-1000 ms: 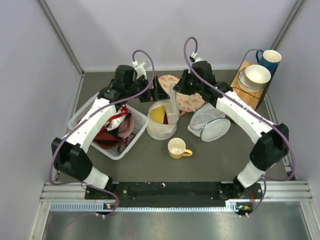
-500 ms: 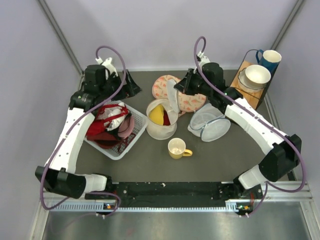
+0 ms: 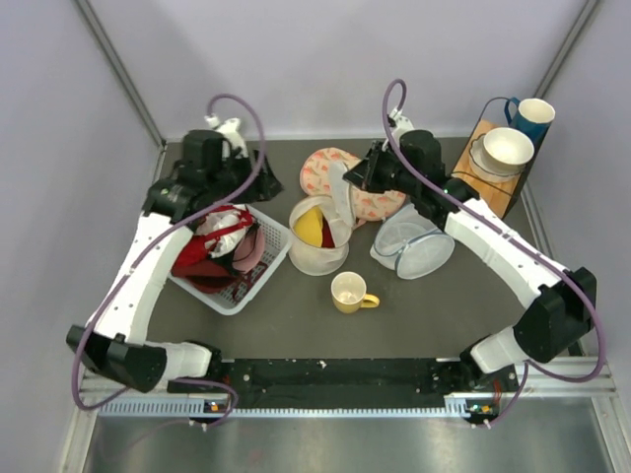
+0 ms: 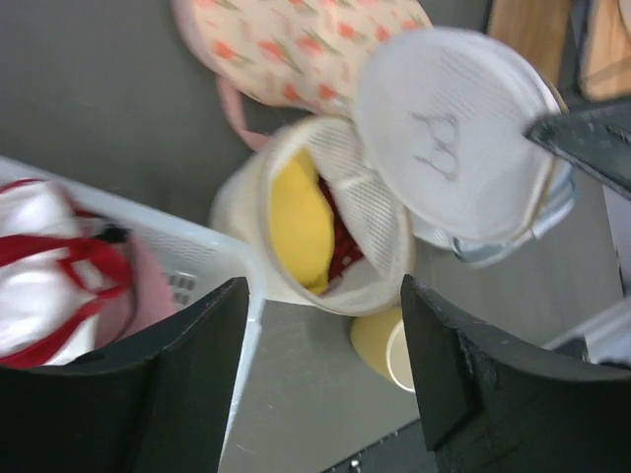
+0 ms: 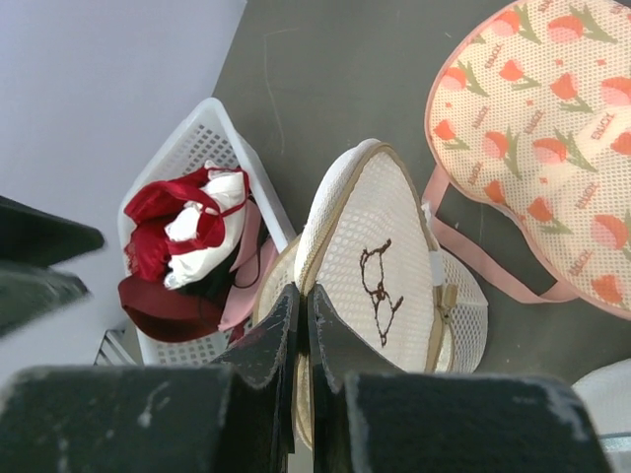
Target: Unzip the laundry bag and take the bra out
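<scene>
The cream mesh laundry bag point(image 3: 317, 251) stands unzipped at the table's middle, its lid point(image 5: 380, 256) with the black mark lifted upright. My right gripper point(image 5: 304, 296) is shut on the lid's zipper rim, holding it up; from above it point(image 3: 347, 184) sits at the bag's far side. Inside the open bag lies the yellow bra point(image 4: 296, 222), also showing from above point(image 3: 310, 227), with something red beside it. My left gripper point(image 4: 325, 384) hangs open and empty above the table left of the bag, by the basket's far corner point(image 3: 266, 184).
A white basket point(image 3: 258, 286) of red, white and pink garments sits left of the bag. A yellow mug point(image 3: 350, 292) stands in front, a bluish-grey mesh pouch point(image 3: 412, 246) right, a pink patterned pouch point(image 3: 325, 169) behind. A wooden stand point(image 3: 483, 182) with bowl and blue mug is far right.
My left arm swung away from the bag to the left, then edged back right, and its jaws narrowed a little. The right gripper kept holding the lid up.
</scene>
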`<state>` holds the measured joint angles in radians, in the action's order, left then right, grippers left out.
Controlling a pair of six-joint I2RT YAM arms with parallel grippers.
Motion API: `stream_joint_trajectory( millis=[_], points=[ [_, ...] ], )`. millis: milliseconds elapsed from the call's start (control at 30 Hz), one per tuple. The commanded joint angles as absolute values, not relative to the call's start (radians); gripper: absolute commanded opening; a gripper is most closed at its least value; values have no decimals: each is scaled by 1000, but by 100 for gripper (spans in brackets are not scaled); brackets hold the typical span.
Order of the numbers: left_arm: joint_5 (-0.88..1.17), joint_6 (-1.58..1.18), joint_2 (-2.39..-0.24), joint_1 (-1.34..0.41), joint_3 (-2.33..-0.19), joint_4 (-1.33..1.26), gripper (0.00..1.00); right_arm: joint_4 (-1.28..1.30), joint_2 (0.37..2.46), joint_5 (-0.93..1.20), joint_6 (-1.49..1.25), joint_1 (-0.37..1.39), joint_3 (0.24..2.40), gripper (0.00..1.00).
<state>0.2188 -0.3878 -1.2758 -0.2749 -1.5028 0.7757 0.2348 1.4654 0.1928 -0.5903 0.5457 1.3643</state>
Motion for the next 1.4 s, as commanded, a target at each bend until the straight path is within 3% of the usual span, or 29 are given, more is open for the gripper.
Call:
stream_joint_trajectory(
  millis=[0, 400, 600, 767, 833, 867, 900, 1200, 1367],
  points=[
    [227, -403, -1386, -451, -1563, 787, 67, 170, 1382, 181, -580, 541, 1330, 0],
    [89, -489, -1657, -569, -1562, 736, 49, 167, 1302, 164, -580, 509, 1246, 0],
    [23, -540, -1781, -586, -1601, 718, 53, 167, 1270, 172, -568, 500, 1213, 0],
    [-89, -561, -1887, -600, -1650, 761, 50, 160, 1250, 182, -575, 492, 1183, 0],
    [-136, -568, -1899, -606, -1651, 790, 42, 158, 1243, 184, -575, 482, 1174, 0],
    [-147, -571, -1893, -607, -1652, 796, 9, 158, 1235, 184, -575, 479, 1164, 0],
    [-153, -571, -1872, -607, -1652, 799, 0, 158, 1232, 183, -574, 469, 1158, 0],
    [-196, -518, -1612, -607, -1667, 842, 0, 152, 1216, 173, -577, 443, 1126, 0],
    [-268, -557, -1638, -640, -1657, 877, 0, 143, 1224, 184, -586, 443, 1126, 0]
  ],
)
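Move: The bra, a yellow cup with red inside the open laundry bag, lies about 10 cm right of the left hand, barely 1 cm ahead and some 25 cm below; the yellow mug is 18 cm right, 14 cm back, and the laundry basket 14 cm left, 3 cm back. From the right hand, which already pinches the lid's edge, the bra is about 12 cm left, 2 cm back and 23 cm down; the mesh bag lies 12 cm right, 5 cm back, well below. Down some 20 cm and to the right, the left hand swings over to the bag's mouth, tipping its fingers steeper and narrowing, then shutting fully at the bottom; it climbs back about 12 cm, still shut, with nothing visible between the fingers. Meanwhile the right hand keeps its pinch on the lid and draws it about 6 cm right and slightly back, away from the opening. ##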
